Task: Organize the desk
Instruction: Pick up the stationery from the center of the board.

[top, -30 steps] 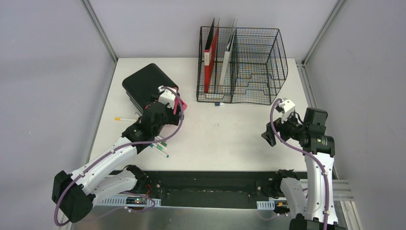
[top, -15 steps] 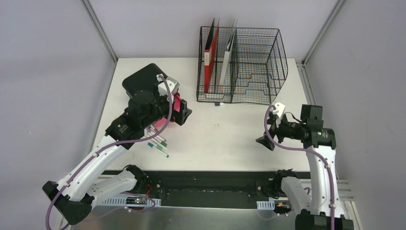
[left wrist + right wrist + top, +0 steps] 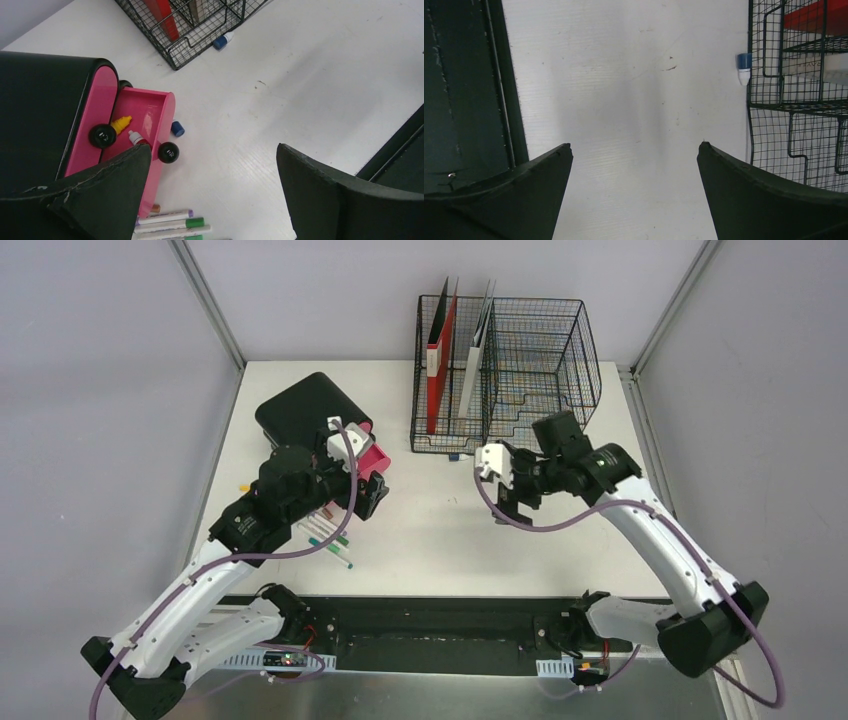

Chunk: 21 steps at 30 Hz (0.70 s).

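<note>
The white desk (image 3: 440, 530) holds a black box (image 3: 300, 410) whose pink drawer (image 3: 372, 458) is pulled out. In the left wrist view the pink drawer (image 3: 145, 117) contains a yellow piece (image 3: 120, 122) and a small bottle (image 3: 134, 136), and a blue cap (image 3: 177, 129) lies beside it. Several markers (image 3: 330, 538) lie in front of the box. My left gripper (image 3: 372, 496) (image 3: 212, 147) hovers open just in front of the drawer, holding nothing. My right gripper (image 3: 510, 506) (image 3: 634, 145) hangs open over bare desk in front of the rack.
A black wire rack (image 3: 505, 375) with red and white folders stands at the back. A small blue-capped bottle (image 3: 453, 455) (image 3: 743, 67) lies at its front edge. A yellow pen (image 3: 243, 487) lies left of the box. A black strip (image 3: 464, 90) runs along the near edge.
My right arm swung from the right side of the desk to the middle, in front of the rack. My left gripper opened wide and drew back from the pink drawer.
</note>
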Tool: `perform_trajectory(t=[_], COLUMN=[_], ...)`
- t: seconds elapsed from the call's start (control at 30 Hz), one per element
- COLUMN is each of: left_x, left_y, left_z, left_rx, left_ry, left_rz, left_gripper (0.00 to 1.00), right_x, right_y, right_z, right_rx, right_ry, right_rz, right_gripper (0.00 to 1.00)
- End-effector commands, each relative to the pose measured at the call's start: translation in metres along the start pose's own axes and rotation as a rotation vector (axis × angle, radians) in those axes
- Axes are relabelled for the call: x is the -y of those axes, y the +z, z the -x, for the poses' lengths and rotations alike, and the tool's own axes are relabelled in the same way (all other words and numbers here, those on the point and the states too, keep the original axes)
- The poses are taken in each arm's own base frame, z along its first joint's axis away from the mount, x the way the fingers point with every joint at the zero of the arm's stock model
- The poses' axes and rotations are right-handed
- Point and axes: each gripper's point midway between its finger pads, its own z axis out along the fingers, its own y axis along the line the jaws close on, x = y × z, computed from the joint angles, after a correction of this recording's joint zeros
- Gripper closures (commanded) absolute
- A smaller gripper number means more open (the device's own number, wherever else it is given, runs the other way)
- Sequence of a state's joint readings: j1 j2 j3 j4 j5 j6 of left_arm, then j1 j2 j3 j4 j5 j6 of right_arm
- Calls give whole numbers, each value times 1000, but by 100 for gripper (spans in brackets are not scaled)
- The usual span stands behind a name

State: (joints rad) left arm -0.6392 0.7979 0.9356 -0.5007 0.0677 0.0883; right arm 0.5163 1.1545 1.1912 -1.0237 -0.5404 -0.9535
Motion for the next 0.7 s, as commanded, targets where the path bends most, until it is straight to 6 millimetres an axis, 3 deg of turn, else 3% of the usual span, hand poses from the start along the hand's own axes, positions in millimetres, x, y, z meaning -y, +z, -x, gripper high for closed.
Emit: perform_trajectory(t=[0.0, 0.23, 0.43, 0.57, 0.67], left_x=[-13, -18, -21, -25, -28], left_y=[-2, -4, -6, -7, -9], left_z=[-2, -8, -11, -11, -11], left_rx=[25, 18, 20, 23, 26], left_ry=[49, 59, 49, 45, 43], left_rz=[54, 78, 89, 99, 110], left_gripper=[1, 1, 1, 1, 1], right_x=[27, 41, 72, 93, 103], right_y=[6, 46, 92, 120, 138], right_z=[10, 20, 23, 15, 2], right_rx=[-97, -162, -219, -279, -305], right_ry=[-81, -71, -24, -122, -292], right_rz=[-60, -42, -83, -77, -24], right_gripper=[1, 1, 1, 1, 1])
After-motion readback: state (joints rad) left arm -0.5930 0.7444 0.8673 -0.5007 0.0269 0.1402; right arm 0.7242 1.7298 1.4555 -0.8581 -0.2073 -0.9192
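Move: My right hand, open and empty, is going for the blue-capped bottle, which lies about 20 cm ahead, 9 cm to its left and some 19 cm below. Right behind the bottle stands the wire basket, its middle roughly 15 cm farther out than the bottle and 9 cm to the bottle's right. The pulled-out pink drawer lies about 17 cm ahead and 32 cm left of this hand. From my left hand the bottle is about 18 cm ahead, 21 cm to the right and 25 cm down. I sweep my right hand towards the blue-capped bottle at the basket's foot, going forward, left and down by some 8 to 9 cm each, at first mostly left and forward, then sinking and speeding up. My wrist tips the left-slanting fingers nearly 20 degrees more steeply down; they stay wide open and touch nothing. My left hand, open too, eases about 2 cm left and a little down. ##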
